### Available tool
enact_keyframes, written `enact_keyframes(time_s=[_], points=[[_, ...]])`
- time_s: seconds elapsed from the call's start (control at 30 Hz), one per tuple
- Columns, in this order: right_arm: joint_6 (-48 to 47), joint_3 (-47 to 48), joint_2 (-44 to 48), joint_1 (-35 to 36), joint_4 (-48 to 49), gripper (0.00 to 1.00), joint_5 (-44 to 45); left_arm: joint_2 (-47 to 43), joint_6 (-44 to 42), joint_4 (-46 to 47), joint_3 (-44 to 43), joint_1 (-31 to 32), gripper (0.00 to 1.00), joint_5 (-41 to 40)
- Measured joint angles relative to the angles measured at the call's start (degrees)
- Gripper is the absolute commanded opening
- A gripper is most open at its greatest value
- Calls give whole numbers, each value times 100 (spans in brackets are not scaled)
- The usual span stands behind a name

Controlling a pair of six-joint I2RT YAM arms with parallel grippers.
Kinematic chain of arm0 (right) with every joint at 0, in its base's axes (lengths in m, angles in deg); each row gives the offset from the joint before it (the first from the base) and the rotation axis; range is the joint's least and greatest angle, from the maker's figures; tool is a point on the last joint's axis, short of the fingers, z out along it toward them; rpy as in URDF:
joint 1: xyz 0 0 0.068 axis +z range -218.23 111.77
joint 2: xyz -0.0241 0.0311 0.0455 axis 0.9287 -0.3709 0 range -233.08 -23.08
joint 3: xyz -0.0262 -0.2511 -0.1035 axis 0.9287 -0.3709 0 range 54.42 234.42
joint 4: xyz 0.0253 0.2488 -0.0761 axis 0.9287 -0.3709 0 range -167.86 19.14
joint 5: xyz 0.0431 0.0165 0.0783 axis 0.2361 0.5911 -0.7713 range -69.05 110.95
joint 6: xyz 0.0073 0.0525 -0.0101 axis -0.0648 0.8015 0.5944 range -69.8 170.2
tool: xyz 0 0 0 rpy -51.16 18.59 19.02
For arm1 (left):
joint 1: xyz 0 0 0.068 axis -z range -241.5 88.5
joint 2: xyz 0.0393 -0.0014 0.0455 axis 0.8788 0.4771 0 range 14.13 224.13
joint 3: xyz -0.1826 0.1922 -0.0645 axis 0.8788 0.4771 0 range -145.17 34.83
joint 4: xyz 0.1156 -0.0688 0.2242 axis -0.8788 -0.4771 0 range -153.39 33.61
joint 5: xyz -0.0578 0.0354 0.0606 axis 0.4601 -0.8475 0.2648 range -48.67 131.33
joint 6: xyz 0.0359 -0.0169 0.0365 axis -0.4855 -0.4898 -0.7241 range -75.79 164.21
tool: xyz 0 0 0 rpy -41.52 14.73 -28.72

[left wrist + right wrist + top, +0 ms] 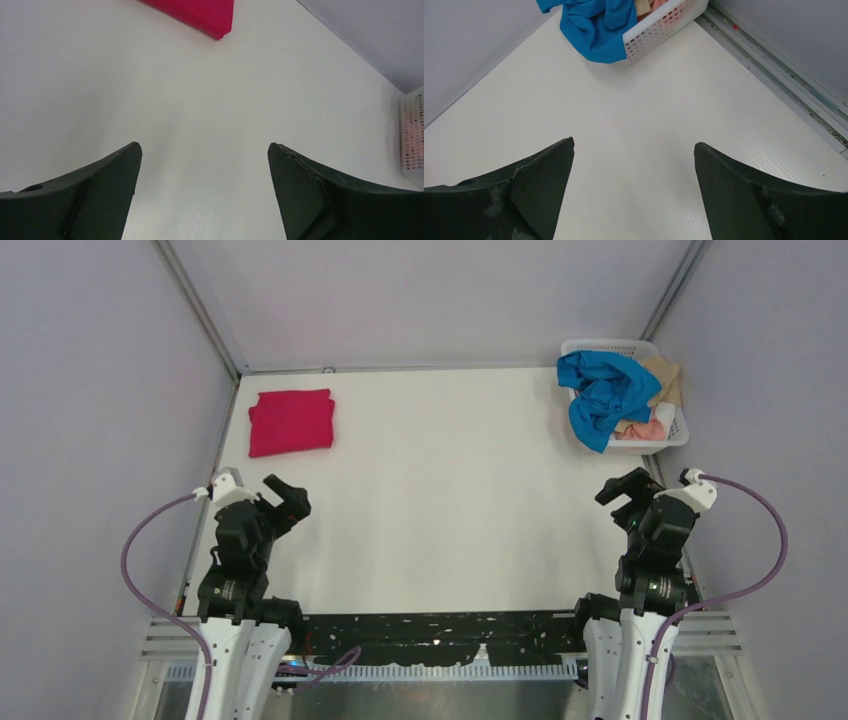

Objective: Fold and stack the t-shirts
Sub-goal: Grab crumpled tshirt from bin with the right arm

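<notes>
The magenta-red t-shirt [291, 421] lies folded in a neat square at the far left of the white table; its corner shows in the left wrist view [200, 12]. The bright blue t-shirt [603, 390] is crumpled in a white basket [677, 434] at the far right and hangs over its near rim; it also shows in the right wrist view [596, 25]. My left gripper [286, 498] is open and empty above the table's left side, short of the red shirt. My right gripper [627, 490] is open and empty, short of the basket.
The basket [664, 27] also holds tan and pink cloth [660, 380]. Grey walls close the table on the left, back and right. A metal rail [774, 60] runs along the right edge. Bare white table [450, 490] lies between the arms.
</notes>
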Motion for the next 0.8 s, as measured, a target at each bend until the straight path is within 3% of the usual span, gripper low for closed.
enact_keyframes(time_s=[0.23, 0.37, 0.6, 0.8], points=[[61, 103, -221, 0, 369, 95, -278, 118, 17, 116, 0, 0, 99, 11], [138, 638, -1185, 2, 876, 95, -658, 361, 20, 240, 0, 0, 99, 33], [79, 3213, -4708, 94, 1512, 95, -549, 765, 17, 599, 9, 0, 99, 52], [-103, 6078, -7912, 223, 1082, 95, -212, 1128, 15, 715, 9, 0, 99, 48]])
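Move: The blue t-shirt heaped on the bin lies about 25 cm ahead of the right hand, 4 cm to its left and roughly 10 cm lower. The bin's middle is some 5 cm to the right of that shirt and level with it; the tan shirt lies 12 cm to its right and 3 cm farther out, the pink one 8 cm nearer and 9 cm to its right. From the left hand the blue shirt is about 25 cm ahead and 72 cm right. The open right hand sweeps some 28 cm forward over the blue t-shirt while the left eases forward. ##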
